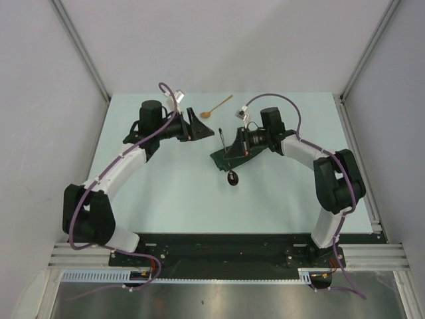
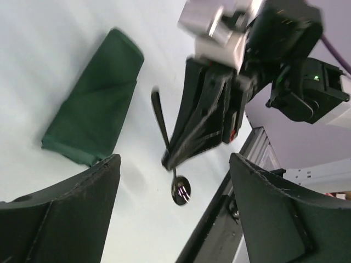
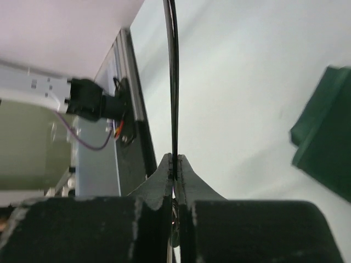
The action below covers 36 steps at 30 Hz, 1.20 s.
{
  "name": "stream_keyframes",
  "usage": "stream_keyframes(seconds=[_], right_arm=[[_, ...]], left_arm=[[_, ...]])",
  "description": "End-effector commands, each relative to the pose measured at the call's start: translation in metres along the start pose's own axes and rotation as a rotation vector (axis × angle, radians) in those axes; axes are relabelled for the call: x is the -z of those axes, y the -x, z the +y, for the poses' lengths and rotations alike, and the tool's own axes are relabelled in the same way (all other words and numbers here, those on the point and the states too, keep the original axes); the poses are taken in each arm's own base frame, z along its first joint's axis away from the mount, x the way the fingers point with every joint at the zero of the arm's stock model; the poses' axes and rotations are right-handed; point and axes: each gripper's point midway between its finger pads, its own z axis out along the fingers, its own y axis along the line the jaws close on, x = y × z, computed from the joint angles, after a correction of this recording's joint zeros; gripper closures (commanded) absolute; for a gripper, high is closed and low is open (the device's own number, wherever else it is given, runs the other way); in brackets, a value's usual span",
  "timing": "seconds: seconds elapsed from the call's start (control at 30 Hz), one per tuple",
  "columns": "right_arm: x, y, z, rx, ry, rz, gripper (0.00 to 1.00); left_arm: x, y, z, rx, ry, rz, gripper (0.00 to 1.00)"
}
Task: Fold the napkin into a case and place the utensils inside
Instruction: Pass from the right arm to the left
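My right gripper (image 1: 227,157) is shut on the thin handle of the glossy black spoon (image 1: 232,178), whose bowl points toward the near edge. In the right wrist view the handle (image 3: 174,82) runs straight out from the pinched fingertips (image 3: 167,164). The dark green napkin (image 2: 93,109) lies folded into a narrow layered case on the table, beside and partly under the right gripper (image 2: 171,156); its corner (image 3: 326,148) shows at the right. My left gripper (image 1: 207,131) stands open and empty, facing the free end of the spoon's handle. The gold spoon (image 1: 216,107) lies at the back.
The pale table (image 1: 166,193) is walled by grey panels left, right and behind. A black base plate and aluminium rail (image 1: 226,256) run along the near edge. The two grippers are close together near the table's middle.
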Motion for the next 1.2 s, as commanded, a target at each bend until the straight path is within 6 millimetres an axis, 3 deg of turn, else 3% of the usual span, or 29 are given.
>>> stream_keyframes(seconds=[0.0, 0.17, 0.3, 0.4, 0.53, 0.67, 0.7, 0.77, 0.8, 0.83, 0.87, 0.9, 0.93, 0.97, 1.0, 1.03, 1.17], right_arm=[[0.016, -0.031, 0.059, 0.134, 0.108, 0.129, 1.00], [0.012, -0.053, 0.075, 0.114, 0.140, 0.180, 1.00], [0.009, -0.059, 0.081, 0.110, 0.157, 0.198, 1.00], [0.008, -0.058, 0.082, 0.108, 0.154, 0.201, 1.00], [0.007, -0.053, 0.083, 0.130, 0.157, 0.190, 1.00], [0.005, -0.051, 0.088, 0.139, 0.169, 0.194, 0.96], [0.003, -0.051, 0.087, 0.139, 0.161, 0.197, 0.95], [0.004, -0.053, 0.087, 0.125, 0.156, 0.203, 0.93], [0.004, -0.052, 0.082, 0.129, 0.126, 0.199, 0.90], [0.004, -0.051, 0.079, 0.126, 0.096, 0.194, 0.84], [0.006, -0.049, 0.077, 0.121, 0.049, 0.183, 0.64], [0.008, -0.041, 0.052, 0.065, -0.139, 0.140, 0.54], [0.017, -0.033, 0.040, 0.024, -0.234, 0.082, 0.46], [0.027, -0.013, 0.047, 0.060, -0.249, -0.018, 0.36], [0.036, -0.021, 0.036, -0.084, -0.302, -0.070, 0.31], [0.052, -0.014, 0.026, -0.132, -0.344, -0.142, 0.27], [0.064, -0.009, 0.027, -0.199, -0.389, -0.265, 0.17]], left_arm=[[0.009, -0.018, -0.010, -0.044, -0.073, 0.076, 0.16], [0.010, -0.031, -0.014, -0.018, -0.120, 0.119, 0.17], [0.012, -0.035, -0.024, -0.003, -0.186, 0.128, 0.18], [0.011, -0.040, -0.034, 0.005, -0.253, 0.139, 0.25], [0.011, -0.051, -0.039, 0.042, -0.294, 0.176, 0.41], [0.010, -0.043, -0.046, 0.039, -0.359, 0.149, 0.57], [0.010, -0.041, -0.050, 0.069, -0.375, 0.153, 0.68], [0.010, -0.033, -0.056, 0.054, -0.407, 0.121, 0.82], [0.010, -0.031, -0.058, 0.068, -0.411, 0.115, 0.92], [0.011, -0.024, -0.058, 0.056, -0.399, 0.081, 0.93], [0.012, -0.019, -0.057, 0.047, -0.385, 0.050, 0.95], [0.014, -0.012, -0.057, 0.047, -0.370, 0.010, 1.00], [0.015, 0.003, -0.043, 0.056, -0.299, -0.096, 1.00], [0.025, 0.012, -0.049, 0.034, -0.290, -0.163, 1.00], [0.029, 0.018, -0.049, 0.038, -0.278, -0.207, 1.00], [0.031, 0.028, -0.045, 0.036, -0.251, -0.285, 1.00], [0.050, 0.052, -0.053, 0.062, -0.259, -0.475, 1.00]])
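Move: Just off the left fingers, about 5 cm to their right, 5 cm ahead and 2 cm lower, is the free handle end of the black spoon, which the right hand already grips. Seen from the right hand, the left hand it passes to is some 7 cm to the left, 2 cm ahead and 7 cm higher. The green napkin lies on the table about 10 cm ahead of the right hand, 5 cm to its right and 16 cm down; the golden spoon is roughly 25 cm ahead of the left hand, 3 cm to its right, 24 cm down. Drawing back some 9 cm, the right hand turns about 15 degrees counter-clockwise, then holds the black spoon still. The left hand comes back about 5 cm and slightly right, closing its open fingers to pinch the handle end. Only then does the right hand open and slip off rightwards and forward, about 5 cm to the right, while the left, fingers shut, moves forward, left and up. ##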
